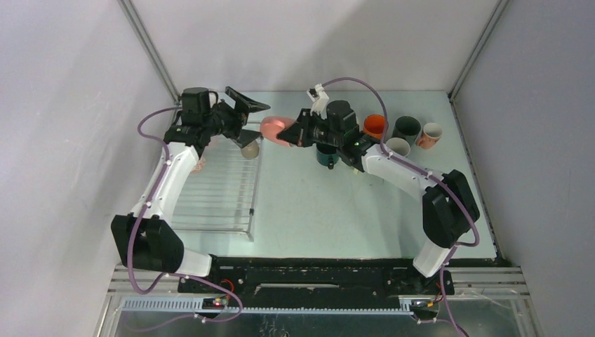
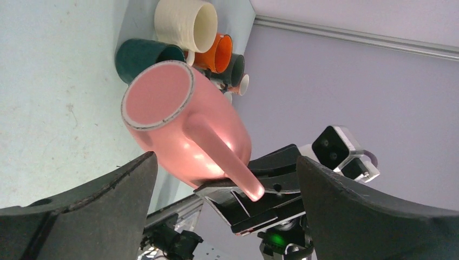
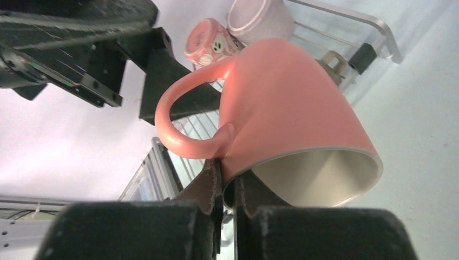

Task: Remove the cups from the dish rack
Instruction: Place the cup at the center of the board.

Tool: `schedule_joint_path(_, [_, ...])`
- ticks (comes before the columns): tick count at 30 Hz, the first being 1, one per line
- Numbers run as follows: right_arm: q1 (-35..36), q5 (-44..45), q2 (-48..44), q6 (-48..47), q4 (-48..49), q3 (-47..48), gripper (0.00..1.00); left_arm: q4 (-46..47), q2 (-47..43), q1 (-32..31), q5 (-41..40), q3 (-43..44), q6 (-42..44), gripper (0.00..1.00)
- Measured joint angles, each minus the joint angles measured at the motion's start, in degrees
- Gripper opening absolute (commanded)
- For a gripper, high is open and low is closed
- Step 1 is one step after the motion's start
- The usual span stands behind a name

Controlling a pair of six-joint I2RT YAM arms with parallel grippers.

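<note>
My right gripper (image 1: 288, 133) is shut on the rim of a pink cup (image 1: 275, 129), holding it tilted in the air just right of the dish rack (image 1: 214, 200). One finger is inside the pink cup (image 3: 287, 119) and one outside, beside its handle. My left gripper (image 1: 249, 121) stands open close by, its fingers (image 2: 81, 211) spread wide on either side of the pink cup (image 2: 184, 130) without touching it. In the rack's far end sit a beige cup (image 1: 250, 149), a speckled pink cup (image 3: 208, 43) and a lilac-white cup (image 3: 260, 19).
On the table at the back right stand an orange cup (image 1: 374, 125), a dark green cup (image 1: 406, 128), a white and pink cup (image 1: 431, 133) and a cream cup (image 1: 398, 146). Another dark green cup (image 1: 326, 156) sits under my right wrist. White walls close in the table.
</note>
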Motion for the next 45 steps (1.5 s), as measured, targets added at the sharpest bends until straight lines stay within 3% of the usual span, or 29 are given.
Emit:
schedule_joint_path(6, [-0.2, 3.2, -1.9, -2.5, -7.5, -0.1, 0.00, -0.4, 0.0, 1.3, -0.3, 0.0, 3.6, 1.00])
schedule_joint_path(16, [-4.3, 11.0, -14.8, -7.2, -29.8, 0.5, 0.00, -6.4, -2.4, 0.2, -5.0, 0.7, 14.3, 1.00])
schedule_joint_path(32, [-24.7, 26.3, -28.7, -6.3, -63.8, 2.9, 0.00, -15.4, -3.3, -22.9, -17.1, 8.7, 35.1, 1.00])
schedule_joint_path(39, [-38.5, 28.4, -29.3, -4.8, -70.8, 2.9, 0.00, -17.3, -2.1, -30.0, -20.2, 9.0, 40.4, 1.00])
schedule_joint_path(45, [-44.6, 28.6, -23.1, -4.8, -72.4, 3.4, 0.00, -17.3, -1.9, -31.6, -21.1, 9.0, 41.8, 1.00])
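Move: The free spot where the held pink cup is to stand lies roughly 43 cm to the right of the right hand, some 3 cm nearer the base and 20 cm below. The light-blue cup is about 34 cm right and 1 cm ahead of that hand, the small patterned cup 44 cm right and 6 cm ahead, and the dark grey cup 36 cm right and 7 cm ahead, all similarly low. From the left hand, the spot is about 55 cm right, 7 cm back and 23 cm down. The pink cup, still pinched by the right fingers, is carried fast some 42 cm to the right past the standing cups, drifting back slightly and sinking at the end. On the way the wrist swings about 65 degrees clockwise and tips the fingers down. The open, empty left hand dips a little left, then withdraws back and right from the rack, turning clockwise and rolling its left side up. ##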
